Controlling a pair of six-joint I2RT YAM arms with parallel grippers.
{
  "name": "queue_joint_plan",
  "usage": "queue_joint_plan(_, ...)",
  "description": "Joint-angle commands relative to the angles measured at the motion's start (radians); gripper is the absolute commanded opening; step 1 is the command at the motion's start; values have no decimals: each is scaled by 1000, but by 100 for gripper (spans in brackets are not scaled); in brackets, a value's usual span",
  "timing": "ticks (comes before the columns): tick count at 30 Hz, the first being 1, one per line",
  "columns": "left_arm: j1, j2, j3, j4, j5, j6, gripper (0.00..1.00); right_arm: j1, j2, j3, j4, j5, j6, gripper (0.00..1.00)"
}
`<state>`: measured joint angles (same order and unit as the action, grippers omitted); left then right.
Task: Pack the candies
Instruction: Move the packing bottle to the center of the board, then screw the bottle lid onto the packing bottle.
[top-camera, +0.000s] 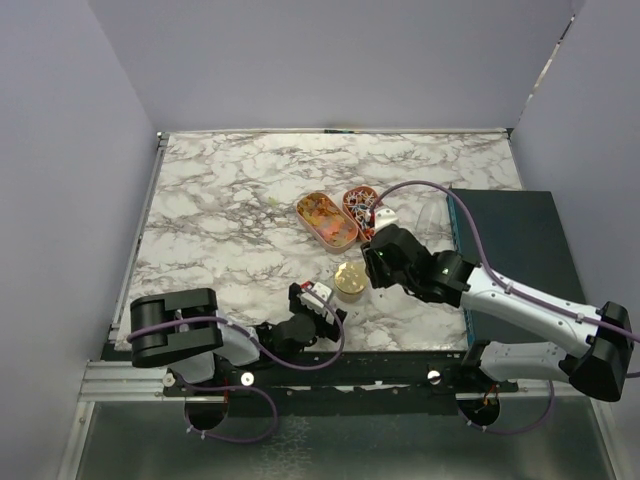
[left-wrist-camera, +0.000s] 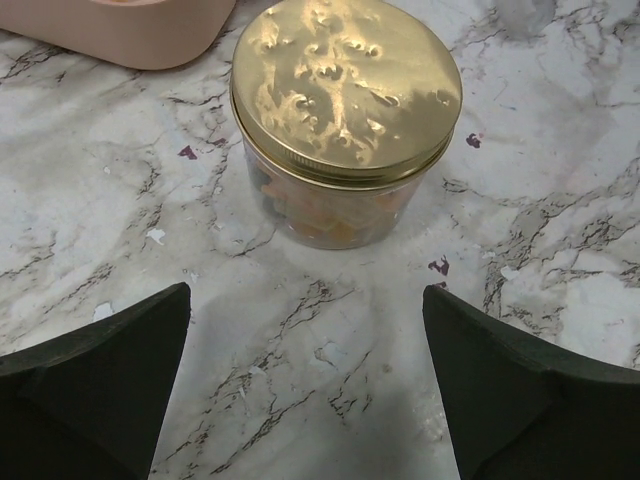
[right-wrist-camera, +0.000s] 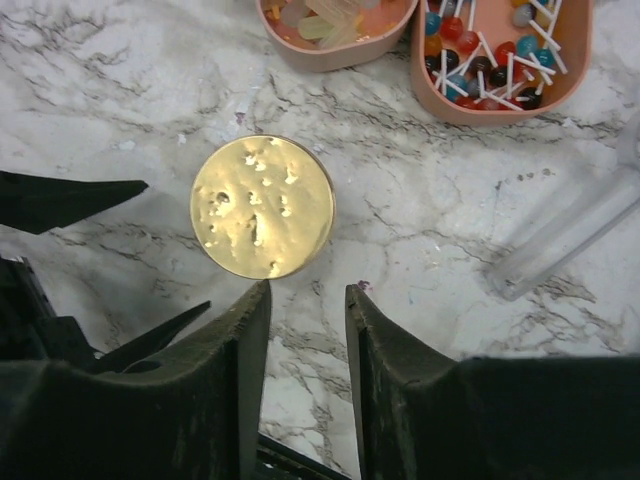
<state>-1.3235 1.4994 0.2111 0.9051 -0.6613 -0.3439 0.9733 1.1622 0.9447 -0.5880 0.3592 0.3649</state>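
Observation:
A glass jar (top-camera: 349, 282) with a round gold lid (left-wrist-camera: 345, 90) stands near the table's front middle; orange candies (left-wrist-camera: 330, 215) show through its glass. The lid also shows in the right wrist view (right-wrist-camera: 262, 207). Orange-yellow candies (top-camera: 325, 217) fill one oval tray, and mixed red, blue and white candies on sticks (right-wrist-camera: 490, 55) fill the tray beside it (top-camera: 360, 205). My left gripper (left-wrist-camera: 306, 292) is open and empty, low on the table just short of the jar (top-camera: 322, 302). My right gripper (right-wrist-camera: 307, 288) hovers above and right of the jar, jaws slightly apart and empty.
A clear plastic piece (right-wrist-camera: 570, 235) lies right of the jar and right of the mixed tray. A dark green box (top-camera: 510, 250) covers the table's right side. Purple walls enclose the marble table (top-camera: 220, 220). The left gripper's fingers (right-wrist-camera: 60, 195) show in the right wrist view.

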Motion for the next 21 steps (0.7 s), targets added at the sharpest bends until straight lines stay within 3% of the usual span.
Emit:
queue_joint_plan(1, -5, 87, -39, 356, -15, 76, 99, -14, 51, 43, 88, -99, -16, 32)
queue_joint_plan(6, -5, 204, -46, 539, 8, 128, 99, -20, 144, 89, 130, -139, -27, 1)
queue_joint_plan(11, -5, 296, -63, 700, 18, 109, 99, -25, 229, 124, 156, -160, -42, 0)
queue_joint_plan(21, -4, 347, -88, 760, -6, 99, 99, -39, 330, 144, 201, -187, -55, 0)
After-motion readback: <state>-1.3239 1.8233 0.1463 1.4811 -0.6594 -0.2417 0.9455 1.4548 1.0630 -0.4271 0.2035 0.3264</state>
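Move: The packing bottle, upright under its gold lid, is about 3 cm ahead of the right hand, 5 cm to its left and some 12 cm below. Seen from the left hand, it is roughly 8 cm ahead and 4 cm right, level with the open fingers. Beyond the bottle, the gummy tray is about 14 cm farther out and 5 cm left of it, and the lollipop tray about 16 cm farther out and 4 cm right. The packing bottle's lid is what the right hand comes in above: it sweeps about 7 cm left, easing some 3 cm forward and, mostly late on, 3 cm down, while its half-open fingers shut completely on nothing. The left hand stays low in front of the bottle, wide open, drifting about a centimetre right and tilting its fingers up slightly. ##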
